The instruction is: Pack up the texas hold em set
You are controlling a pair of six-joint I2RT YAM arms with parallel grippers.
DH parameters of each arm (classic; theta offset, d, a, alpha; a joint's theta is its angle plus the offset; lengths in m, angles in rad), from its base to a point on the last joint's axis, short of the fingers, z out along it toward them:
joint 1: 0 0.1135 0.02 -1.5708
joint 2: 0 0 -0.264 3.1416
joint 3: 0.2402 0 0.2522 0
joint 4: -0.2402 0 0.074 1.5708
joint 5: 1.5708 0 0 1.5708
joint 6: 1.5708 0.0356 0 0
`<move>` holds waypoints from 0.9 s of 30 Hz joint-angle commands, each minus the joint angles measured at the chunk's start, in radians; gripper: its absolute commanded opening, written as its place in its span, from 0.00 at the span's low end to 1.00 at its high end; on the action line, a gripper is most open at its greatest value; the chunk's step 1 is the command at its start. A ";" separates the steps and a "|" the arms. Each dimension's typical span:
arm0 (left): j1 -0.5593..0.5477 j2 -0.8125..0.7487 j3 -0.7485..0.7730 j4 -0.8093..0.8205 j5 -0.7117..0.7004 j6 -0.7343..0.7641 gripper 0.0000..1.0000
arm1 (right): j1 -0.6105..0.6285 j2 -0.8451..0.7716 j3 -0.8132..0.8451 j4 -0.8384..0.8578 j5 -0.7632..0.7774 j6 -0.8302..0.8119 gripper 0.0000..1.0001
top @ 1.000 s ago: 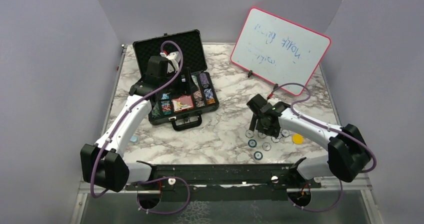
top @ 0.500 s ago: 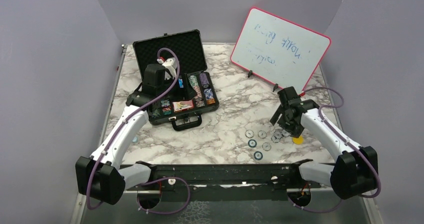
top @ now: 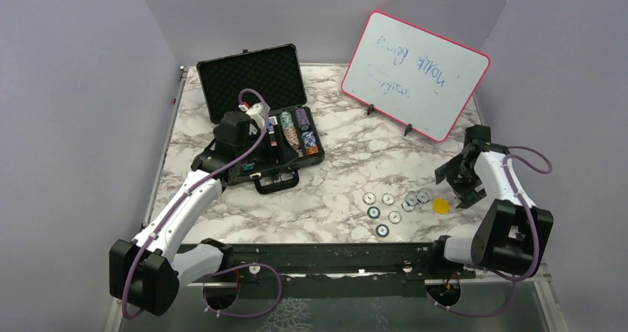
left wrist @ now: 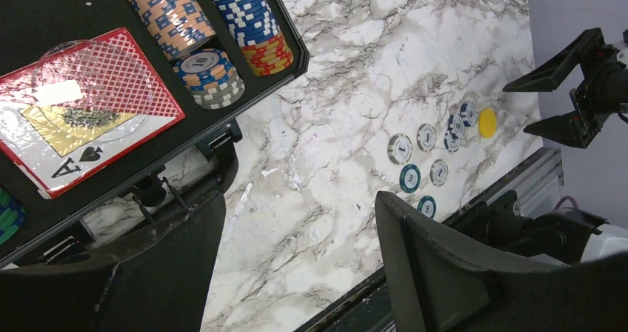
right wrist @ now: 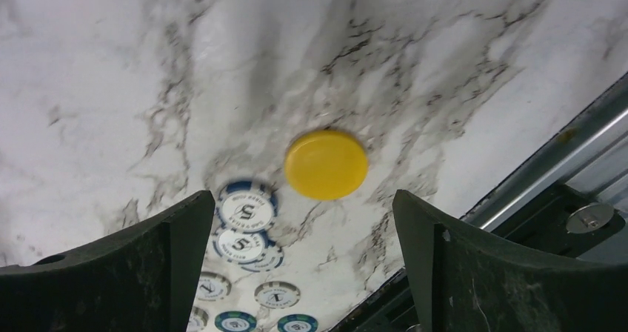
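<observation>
The black case [top: 252, 71] lies open at the back left, with chip stacks [top: 300, 128] in its foam slots. A red card deck [left wrist: 81, 117] showing an ace of spades rests beside more chip stacks [left wrist: 166, 13]. My left gripper [left wrist: 296, 206] hangs open and empty over the case's front edge, near the handle [top: 278, 181]. Several loose chips [top: 387, 207] lie on the marble at the front right, with a yellow button [top: 441, 205] just right of them. My right gripper [top: 463, 175] is open and empty above and right of that yellow button [right wrist: 326, 164], with blue-edged chips [right wrist: 246, 206] by its left finger.
A pink-framed whiteboard [top: 415, 72] leans on its stand at the back right. The metal rail at the table's near edge [right wrist: 548, 161] runs close to the yellow button. The right side wall stands close behind the right arm.
The right arm swung from over the loose chips out to the right, beyond the yellow button, and its jaws widened. The left arm drew back from inside the case toward its front edge.
</observation>
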 commanded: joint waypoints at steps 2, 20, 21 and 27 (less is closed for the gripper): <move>-0.015 -0.020 -0.024 0.028 0.008 -0.018 0.77 | -0.108 0.024 -0.060 -0.008 -0.055 0.003 0.94; -0.032 0.043 0.075 -0.065 -0.059 0.072 0.77 | -0.112 0.108 -0.178 0.156 -0.088 0.040 0.77; -0.032 0.045 0.077 -0.065 -0.059 0.074 0.77 | -0.112 0.117 -0.178 0.165 -0.085 0.035 0.75; -0.031 0.057 0.096 -0.067 -0.062 0.072 0.77 | -0.112 0.124 -0.178 0.229 -0.064 -0.025 0.63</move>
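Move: The yellow button lies about 3 cm back, 1 cm to the left and 6 cm below the open right hand. At the same depth, the blue-and-white chip cluster lies about 9 cm left and 1 cm back of that hand, and the lone white chip some 16 cm left and 7 cm back. From the left hand, the yellow button is roughly 50 cm to the right, 11 cm back and 18 cm down. Right hand sinks about 5 cm and draws back some 3 cm onto the yellow button, fingers closing partway. ##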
